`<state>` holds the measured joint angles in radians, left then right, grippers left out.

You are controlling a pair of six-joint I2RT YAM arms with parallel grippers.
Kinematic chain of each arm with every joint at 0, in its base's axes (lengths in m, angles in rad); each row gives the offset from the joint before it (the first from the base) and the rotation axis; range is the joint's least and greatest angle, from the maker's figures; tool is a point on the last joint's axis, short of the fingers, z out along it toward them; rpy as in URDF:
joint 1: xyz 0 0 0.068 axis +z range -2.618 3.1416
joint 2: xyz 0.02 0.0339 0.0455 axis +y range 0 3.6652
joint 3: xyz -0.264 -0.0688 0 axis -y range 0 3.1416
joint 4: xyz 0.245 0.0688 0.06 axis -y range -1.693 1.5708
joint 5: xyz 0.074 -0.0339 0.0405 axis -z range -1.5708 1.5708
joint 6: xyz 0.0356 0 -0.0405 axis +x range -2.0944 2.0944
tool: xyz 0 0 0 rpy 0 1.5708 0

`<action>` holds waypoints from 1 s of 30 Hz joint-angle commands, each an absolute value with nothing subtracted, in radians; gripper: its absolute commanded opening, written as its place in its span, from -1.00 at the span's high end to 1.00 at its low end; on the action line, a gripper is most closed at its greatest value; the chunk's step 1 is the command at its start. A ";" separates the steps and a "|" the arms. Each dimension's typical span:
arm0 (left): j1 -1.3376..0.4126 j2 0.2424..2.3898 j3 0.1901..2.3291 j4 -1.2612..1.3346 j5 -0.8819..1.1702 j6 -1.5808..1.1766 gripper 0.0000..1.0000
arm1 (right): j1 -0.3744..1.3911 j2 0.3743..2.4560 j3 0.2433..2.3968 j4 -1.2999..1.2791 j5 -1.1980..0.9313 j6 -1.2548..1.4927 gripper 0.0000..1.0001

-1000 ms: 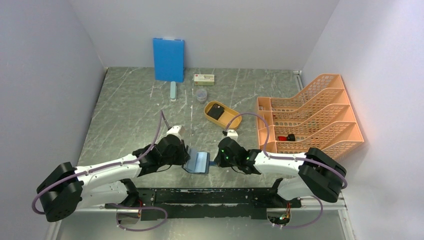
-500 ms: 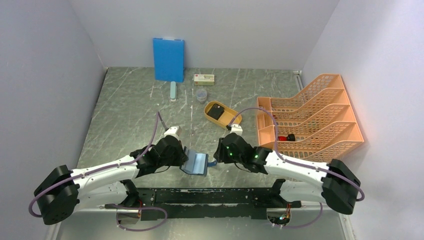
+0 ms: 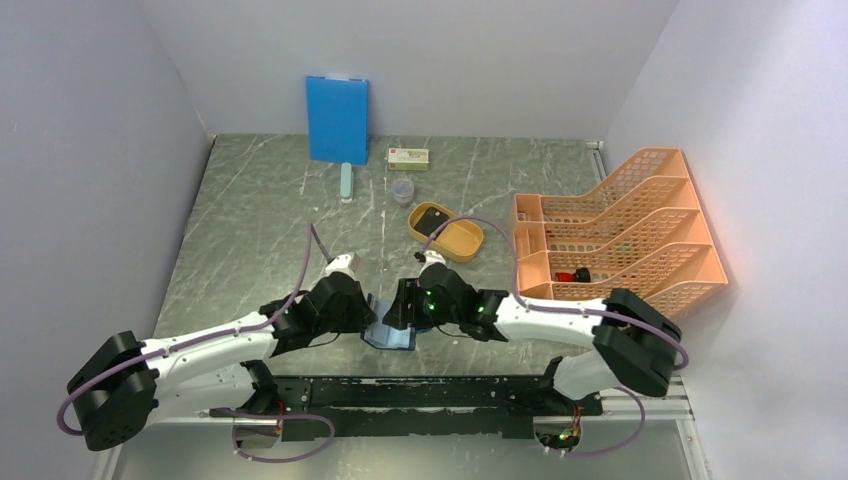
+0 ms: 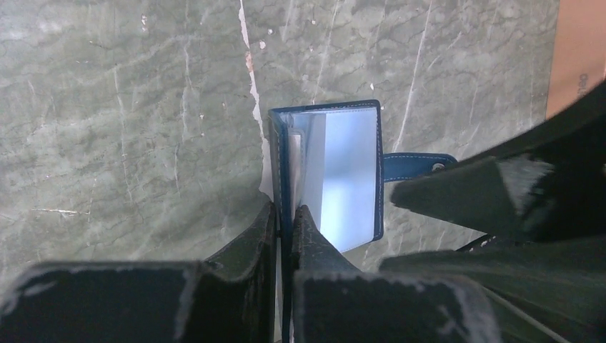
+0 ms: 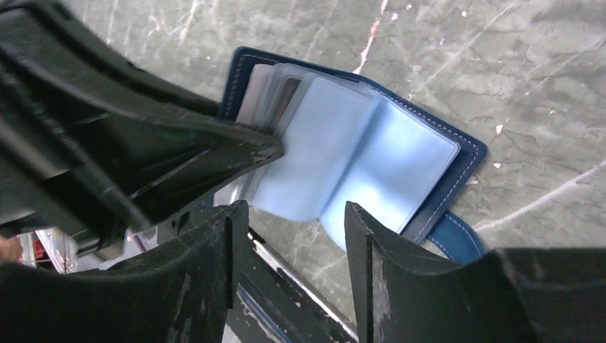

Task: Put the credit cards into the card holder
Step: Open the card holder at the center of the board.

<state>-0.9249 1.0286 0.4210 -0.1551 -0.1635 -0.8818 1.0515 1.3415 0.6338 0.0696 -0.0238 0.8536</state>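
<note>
The card holder (image 3: 392, 338) lies open near the table's front edge, dark navy outside with light blue plastic sleeves (image 5: 371, 164) inside and a clasp tab (image 4: 418, 166). My left gripper (image 4: 286, 209) is shut on its left cover, which stands upright between the fingers. My right gripper (image 5: 289, 211) hangs open just over the near edge of the sleeves, with nothing between its fingers. In the top view the two grippers (image 3: 368, 312) (image 3: 398, 308) nearly meet above the holder. Grey and brown shapes (image 5: 266, 93) show in the left sleeves; I cannot tell whether they are credit cards.
A yellow-orange oval tray (image 3: 465, 242) with a dark flat thing (image 3: 432, 222) sits behind the right gripper. An orange mesh file rack (image 3: 620, 235) fills the right side. A blue board (image 3: 337, 118), a small box (image 3: 408, 157), a cup (image 3: 402, 190) and a pale bar (image 3: 346, 181) stand at the back.
My right gripper has opened and swung left over the open card holder. My left gripper has closed fully on the cover and stayed where it was.
</note>
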 commanded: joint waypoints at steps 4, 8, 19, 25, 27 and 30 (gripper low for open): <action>-0.927 1.009 0.389 -0.158 -0.132 -0.888 0.89 | 1.052 1.474 0.598 0.246 -0.004 0.965 -0.07; -0.928 0.996 0.377 -0.153 -0.125 -0.887 0.84 | 1.041 1.533 0.603 0.234 0.023 0.968 0.22; -0.927 0.975 0.377 -0.171 -0.137 -0.874 0.29 | 1.023 1.606 0.569 0.219 0.044 0.940 0.80; -0.928 0.967 0.389 -0.203 -0.155 -0.864 0.16 | 1.023 1.626 0.566 0.216 0.052 0.931 0.94; -0.928 0.951 0.389 -0.212 -0.164 -0.865 0.09 | 1.022 1.633 0.563 0.213 0.055 0.929 0.96; -0.928 0.920 0.387 -0.224 -0.173 -0.867 -0.02 | 1.022 1.636 0.554 0.213 0.058 0.927 0.97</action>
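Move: Straight below the right hand, about 7 cm down, lies the inside of the spread card holder. Its raised left cover stands roughly 5 cm to that hand's left and 4 cm lower. From the right hand, the yellow tray is some 18 cm ahead and 11 cm right, the clear cup about 27 cm ahead and 2 cm right. The left hand already pinches the raised cover, with the holder's middle about 4 cm right and 4 cm below. Dropping about 7 cm onto the spread holder, edging only slightly forward, the right hand shuts its half-open fingers on the way down and sets the closed tips on the inside near the crease, tipping down a little. The left hand keeps its pinch at first, then opens to about half to let go of the cover, easing barely back and left. ##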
